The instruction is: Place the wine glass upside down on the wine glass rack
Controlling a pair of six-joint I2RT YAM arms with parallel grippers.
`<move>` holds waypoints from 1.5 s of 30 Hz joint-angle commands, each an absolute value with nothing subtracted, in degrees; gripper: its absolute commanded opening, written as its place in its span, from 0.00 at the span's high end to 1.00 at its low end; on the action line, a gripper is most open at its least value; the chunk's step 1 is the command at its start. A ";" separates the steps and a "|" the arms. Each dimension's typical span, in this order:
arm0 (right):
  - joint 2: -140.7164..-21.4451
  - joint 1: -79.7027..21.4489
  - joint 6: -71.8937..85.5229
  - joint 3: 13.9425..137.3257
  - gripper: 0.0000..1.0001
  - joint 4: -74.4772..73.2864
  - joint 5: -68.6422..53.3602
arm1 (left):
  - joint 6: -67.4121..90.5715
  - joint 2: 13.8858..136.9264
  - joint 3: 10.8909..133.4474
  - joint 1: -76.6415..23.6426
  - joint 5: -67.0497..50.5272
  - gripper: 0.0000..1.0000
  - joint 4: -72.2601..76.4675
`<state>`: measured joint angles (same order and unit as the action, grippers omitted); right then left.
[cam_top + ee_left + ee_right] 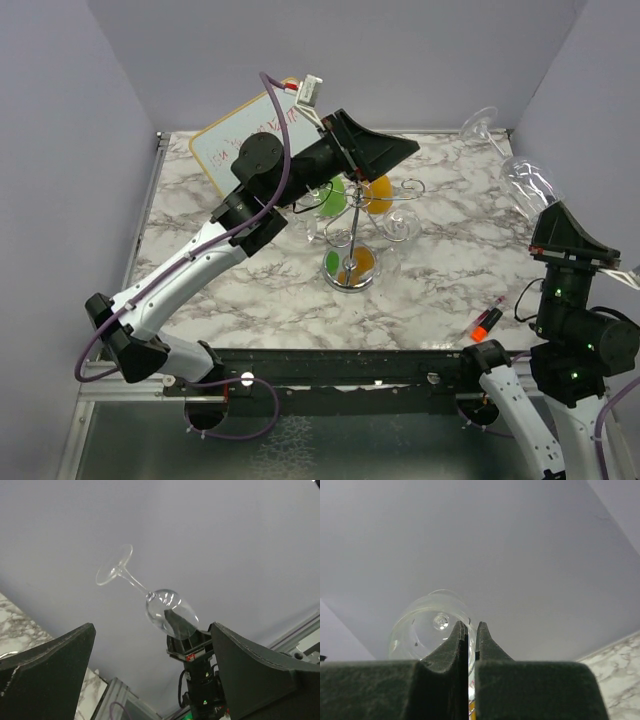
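Note:
The clear wine glass (522, 178) hangs in the air at the far right, tilted, its foot (480, 124) pointing up and back. My right gripper (553, 208) is shut on the rim of its bowl (427, 630), one finger inside the glass and one outside. The left wrist view shows the glass (169, 611) and the right gripper (186, 639) under it from across the table. The chrome wine glass rack (350, 240) stands mid-table on its round mirrored base. My left gripper (385, 158) hovers open above the rack, with nothing between its fingers (50, 665).
Clear glasses (402, 226) hang from the rack's arms, with green (332, 196) and orange (378, 192) patches among them. A whiteboard (240, 135) leans at the back left. A red marker (487, 320) lies near the front right edge. Grey walls close in the marble table (220, 290).

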<state>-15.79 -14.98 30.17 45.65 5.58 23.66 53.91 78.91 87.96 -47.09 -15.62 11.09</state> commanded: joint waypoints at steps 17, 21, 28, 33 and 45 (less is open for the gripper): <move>-19.83 -14.82 30.97 47.45 0.99 23.18 -5.63 | 59.80 84.15 88.31 -60.89 5.88 0.09 25.10; -21.07 -14.83 30.67 47.11 0.99 25.23 -7.47 | 59.85 82.91 86.00 -62.02 10.42 0.09 27.19; -20.90 -14.77 30.81 45.22 0.99 27.54 -8.68 | 59.99 81.67 83.18 -62.14 13.40 0.23 35.38; -20.99 -14.82 30.66 44.60 0.99 28.33 -9.71 | 61.49 81.87 82.15 -62.22 15.67 0.47 38.46; -22.38 -14.82 28.44 42.53 0.99 30.68 -12.23 | 62.91 81.76 83.26 -62.28 19.46 0.86 39.35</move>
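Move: The open left hand goes for the foot of the clear wine glass, about 15 cm to its right, some 8 cm ahead and 2 cm lower. The chrome rack stands beneath the left hand, its middle roughly 4 cm ahead and 30 cm down; the orange glass hanging there is about 11 cm ahead, 3 cm right and 22 cm down. From the right hand, which holds the clear bowl, the glass foot is about 13 cm ahead, 8 cm left and 4 cm up, and the left gripper 5 cm ahead, 23 cm left and 6 cm up. The right hand, still shut on the clear bowl, brings the wine glass about 10 cm left and 5 cm up, drawing slightly back, while the wrist turns counter-clockwise and tips up, some 35 degrees in all, to swing the foot towards the left gripper. The left hand first rises and goes right, dips again with a little draw back, then eases back left and up to end about 3 cm right and 2 cm higher, its fingers tilted farther up, and closes from wide open to about two thirds, pinching the glass foot by its rim from both sides. ##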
